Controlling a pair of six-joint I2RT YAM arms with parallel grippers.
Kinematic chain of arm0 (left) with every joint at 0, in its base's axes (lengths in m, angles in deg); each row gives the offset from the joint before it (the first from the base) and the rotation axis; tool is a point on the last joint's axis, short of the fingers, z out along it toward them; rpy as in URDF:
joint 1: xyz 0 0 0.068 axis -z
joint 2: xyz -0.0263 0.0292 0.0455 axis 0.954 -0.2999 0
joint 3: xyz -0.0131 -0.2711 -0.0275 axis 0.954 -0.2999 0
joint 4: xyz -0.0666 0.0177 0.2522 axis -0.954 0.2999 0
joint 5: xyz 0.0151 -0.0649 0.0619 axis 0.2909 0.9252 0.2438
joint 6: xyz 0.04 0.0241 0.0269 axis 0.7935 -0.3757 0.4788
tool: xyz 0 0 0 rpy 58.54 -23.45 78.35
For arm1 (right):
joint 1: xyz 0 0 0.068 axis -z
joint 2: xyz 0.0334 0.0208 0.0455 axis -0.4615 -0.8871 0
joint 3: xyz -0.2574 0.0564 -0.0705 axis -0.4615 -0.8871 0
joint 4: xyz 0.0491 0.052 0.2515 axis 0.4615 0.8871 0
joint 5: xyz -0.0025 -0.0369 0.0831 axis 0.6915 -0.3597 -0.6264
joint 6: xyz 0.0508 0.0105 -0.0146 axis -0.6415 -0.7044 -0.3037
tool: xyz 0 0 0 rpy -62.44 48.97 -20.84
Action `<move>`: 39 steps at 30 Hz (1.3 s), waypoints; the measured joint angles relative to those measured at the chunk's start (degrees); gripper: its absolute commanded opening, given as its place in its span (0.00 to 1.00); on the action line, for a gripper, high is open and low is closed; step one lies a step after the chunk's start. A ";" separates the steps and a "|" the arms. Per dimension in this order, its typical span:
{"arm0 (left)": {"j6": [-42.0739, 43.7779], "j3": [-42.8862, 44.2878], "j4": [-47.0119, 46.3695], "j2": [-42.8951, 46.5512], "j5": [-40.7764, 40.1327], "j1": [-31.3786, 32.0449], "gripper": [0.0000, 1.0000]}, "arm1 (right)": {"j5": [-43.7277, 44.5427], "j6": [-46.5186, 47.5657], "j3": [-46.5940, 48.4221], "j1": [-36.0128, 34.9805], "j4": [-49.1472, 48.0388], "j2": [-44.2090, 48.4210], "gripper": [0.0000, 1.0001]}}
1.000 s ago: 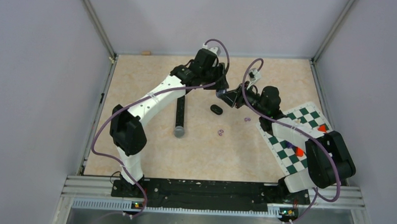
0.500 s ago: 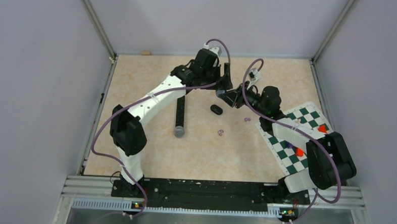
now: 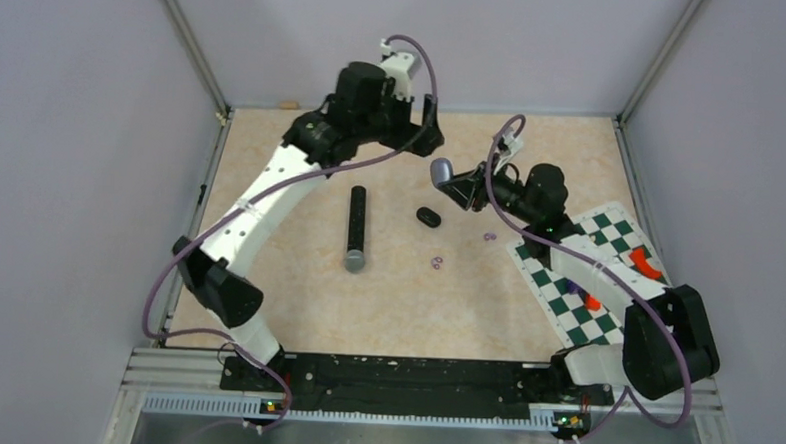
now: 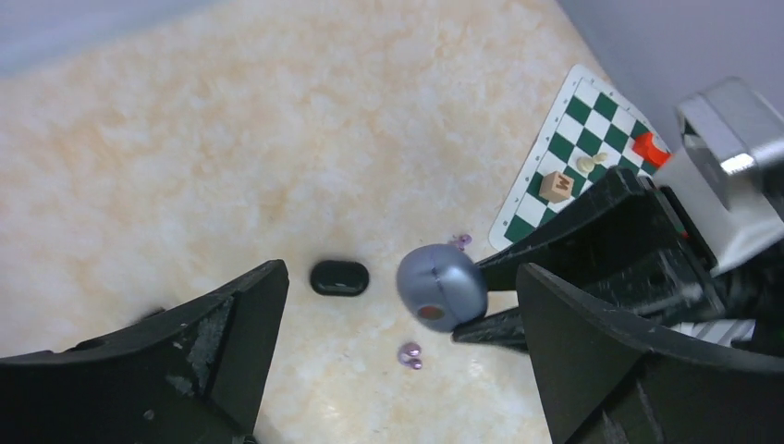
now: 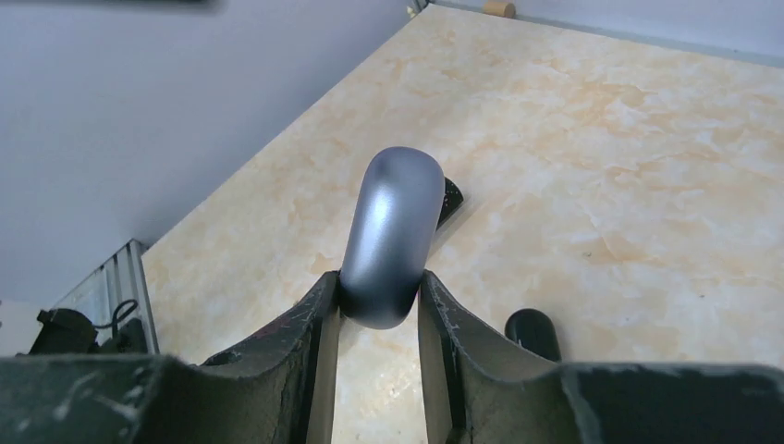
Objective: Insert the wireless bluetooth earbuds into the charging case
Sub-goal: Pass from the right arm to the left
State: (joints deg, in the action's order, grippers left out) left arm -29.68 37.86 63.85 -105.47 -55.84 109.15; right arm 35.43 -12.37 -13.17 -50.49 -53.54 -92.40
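Note:
My right gripper (image 3: 452,181) (image 5: 379,289) is shut on a grey rounded charging case (image 3: 440,171) (image 5: 391,231) (image 4: 442,287), held off the table with its lid closed. My left gripper (image 3: 428,126) (image 4: 399,274) hangs above it, wide open with nothing between its fingers. A small black oval piece (image 3: 427,217) (image 4: 339,277) (image 5: 532,333) lies on the table just below the case. Two tiny purple ring-like earbud pieces lie on the table, one (image 3: 436,262) (image 4: 410,354) nearer me and one (image 3: 488,236) (image 4: 459,241) by the chessboard's corner.
A black microphone with a grey head (image 3: 356,228) lies left of the black piece. A green-and-white chessboard mat (image 3: 559,281) (image 4: 575,109) with red pieces and a wooden block (image 4: 556,185) lies at the right. A cork (image 3: 290,104) sits at the back edge.
The left gripper has opened wide and drawn up and back to the left, away from the case. The right gripper keeps hold of the case.

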 measured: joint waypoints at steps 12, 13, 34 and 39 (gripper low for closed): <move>42.45 -5.60 13.73 15.45 34.16 -10.69 0.99 | -16.20 16.48 7.41 1.44 15.23 12.41 0.23; 45.18 -6.62 16.09 14.93 36.48 -10.23 0.99 | -17.97 17.51 7.21 1.44 15.43 13.77 0.23; 60.37 -8.22 32.44 2.71 55.93 -0.63 0.68 | -33.11 17.81 -2.80 1.53 7.54 13.99 0.18; 59.28 -8.24 31.80 2.23 56.94 -1.20 0.64 | -33.88 15.39 -3.13 1.55 4.02 12.63 0.16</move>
State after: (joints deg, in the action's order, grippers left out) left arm 29.59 29.62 95.65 -103.24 1.10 107.94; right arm 1.55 3.02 -16.30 -48.94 -49.52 -79.77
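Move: From the left hand, wide open and empty, the charging case is about 5 cm to the right, 2 back and 7 below, at the right hand's fingertips. The left gripper, which it is to go to, is some 7 cm left of the right hand, 3 ahead and 7 above. On the table, 22 cm below the right hand, lie the black case 9 ahead, 4 left; the near purple earbuds 3 back, 2 left; the far pair 5 ahead, 11 right. Up and left by some 8 cm first, then back and down, the left hand swings around to end about 19 cm nearer the base, turning some 70 degrees clockwise and partly closing its wide-open fingers as it nears the charging case. The right hand, keeping its pinch on the case, arcs back 12 cm, rising then sinking partway, and turns about 30 degrees counter-clockwise. ##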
